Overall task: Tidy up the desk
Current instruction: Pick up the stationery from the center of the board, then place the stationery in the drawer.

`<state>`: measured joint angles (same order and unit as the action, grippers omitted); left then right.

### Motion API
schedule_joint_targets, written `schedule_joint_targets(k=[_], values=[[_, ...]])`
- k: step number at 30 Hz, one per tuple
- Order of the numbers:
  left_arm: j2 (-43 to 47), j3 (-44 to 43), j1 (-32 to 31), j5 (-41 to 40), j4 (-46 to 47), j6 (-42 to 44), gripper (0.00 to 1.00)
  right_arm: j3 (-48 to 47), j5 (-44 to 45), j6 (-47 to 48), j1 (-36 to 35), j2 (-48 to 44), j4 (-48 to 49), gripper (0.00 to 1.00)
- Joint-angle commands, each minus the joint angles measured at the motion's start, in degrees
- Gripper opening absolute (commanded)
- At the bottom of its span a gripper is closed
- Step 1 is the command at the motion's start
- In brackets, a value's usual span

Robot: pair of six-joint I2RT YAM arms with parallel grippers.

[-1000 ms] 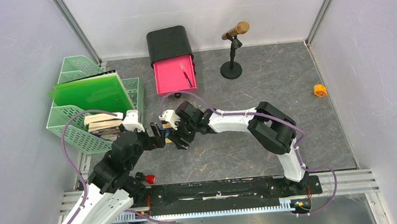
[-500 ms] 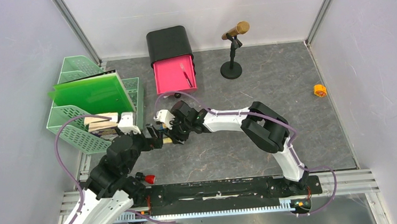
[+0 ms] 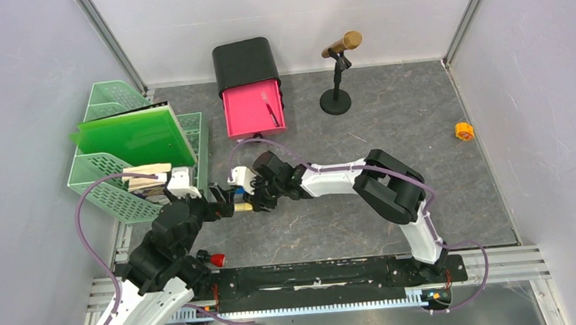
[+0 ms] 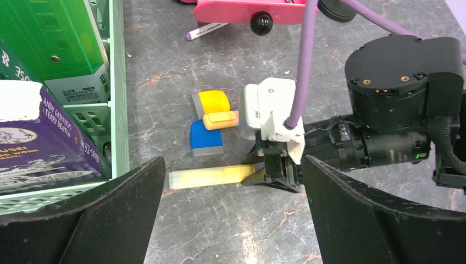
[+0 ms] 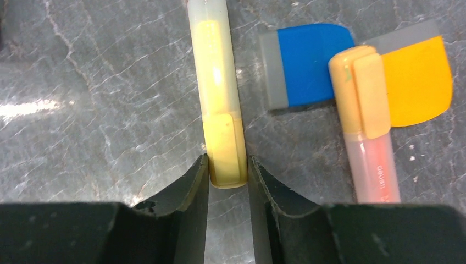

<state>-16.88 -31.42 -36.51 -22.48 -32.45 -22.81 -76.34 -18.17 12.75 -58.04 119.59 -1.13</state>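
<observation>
On the dark marbled desk [image 3: 391, 131] lies a yellow highlighter [image 5: 215, 82], also seen in the left wrist view [image 4: 206, 176]. My right gripper [image 5: 228, 165] is low over the desk, and both fingers press the sides of the highlighter's cap end. Beside it lie a blue eraser [image 5: 308, 63], an orange eraser [image 5: 420, 82] and an orange highlighter [image 5: 365, 121]. My left gripper [image 4: 233, 165] hangs wide open well above the desk, facing the yellow highlighter and the right gripper [image 4: 264, 173], with nothing between its fingers.
A mint-green tiered tray [image 3: 109, 196] at the left holds a green folder [image 3: 135, 136] and books [image 4: 44, 143]. The black drawer box [image 3: 244, 61] has its pink drawer pulled out. A microphone stand [image 3: 336, 97] stands behind, an orange roll [image 3: 464, 131] lies far right, and a purple pen [image 4: 206, 31] lies near the drawer.
My right gripper slid left toward the tray and closed its fingers onto the yellow highlighter's end. The left arm drew back slightly to the left, staying open.
</observation>
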Motion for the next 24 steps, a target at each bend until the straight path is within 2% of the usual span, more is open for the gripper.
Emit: schedule_joint_targets(k=[1, 11, 16, 20, 23, 24], values=[[-1.45, -0.24, -0.41, -1.27, 2.39, 2.07, 1.00, 4.02, -3.45, 1.25, -0.58, -2.70, -2.84, 0.23], [-2.28, -0.20, -0.49, -1.07, 2.47, 2.22, 1.00, 16.07, -1.45, 0.33, -0.28, -11.84, -2.03, 0.15], [-2.33, -0.15, -0.58, -1.12, 2.39, 2.15, 1.00, 25.32, -0.37, -1.28, 2.62, -17.99, -1.78, 0.11], [-2.33, -0.22, -0.73, -1.01, 2.39, 2.15, 1.00, 32.12, 0.10, -1.99, 6.16, -23.87, -1.32, 0.15], [-2.43, -0.10, -0.75, -0.99, 2.48, 2.15, 1.00, 34.28, 1.24, -1.77, 7.22, -27.19, -1.42, 0.22], [-2.52, -0.13, -0.75, -0.99, 2.49, 2.16, 1.00, 34.32, 1.91, -1.97, 7.41, -27.70, -1.51, 0.27]])
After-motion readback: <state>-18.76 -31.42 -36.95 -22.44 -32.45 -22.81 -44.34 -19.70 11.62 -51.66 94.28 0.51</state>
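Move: My right fingers already grip the right end of the yellow highlighter, whose middle lies about 4 cm to their left. The orange highlighter is some 7 cm ahead and 1 cm right, the blue block 5 cm ahead and 3 cm left, the yellow block about 9 cm ahead and 2 cm left, all at about table height. From my left hand, the yellow highlighter is roughly 6 cm ahead, 4 cm right and 18 cm below. Keeping the yellow highlighter pinched by its end, I carry it low and nearly level over the desk with my right hand. I go right about 14 cm and back about 5 cm, away from the orange highlighter and the two blocks. It starts slowly on a back-and-right slant, then speeds up almost straight right, the wrist barely turning. ##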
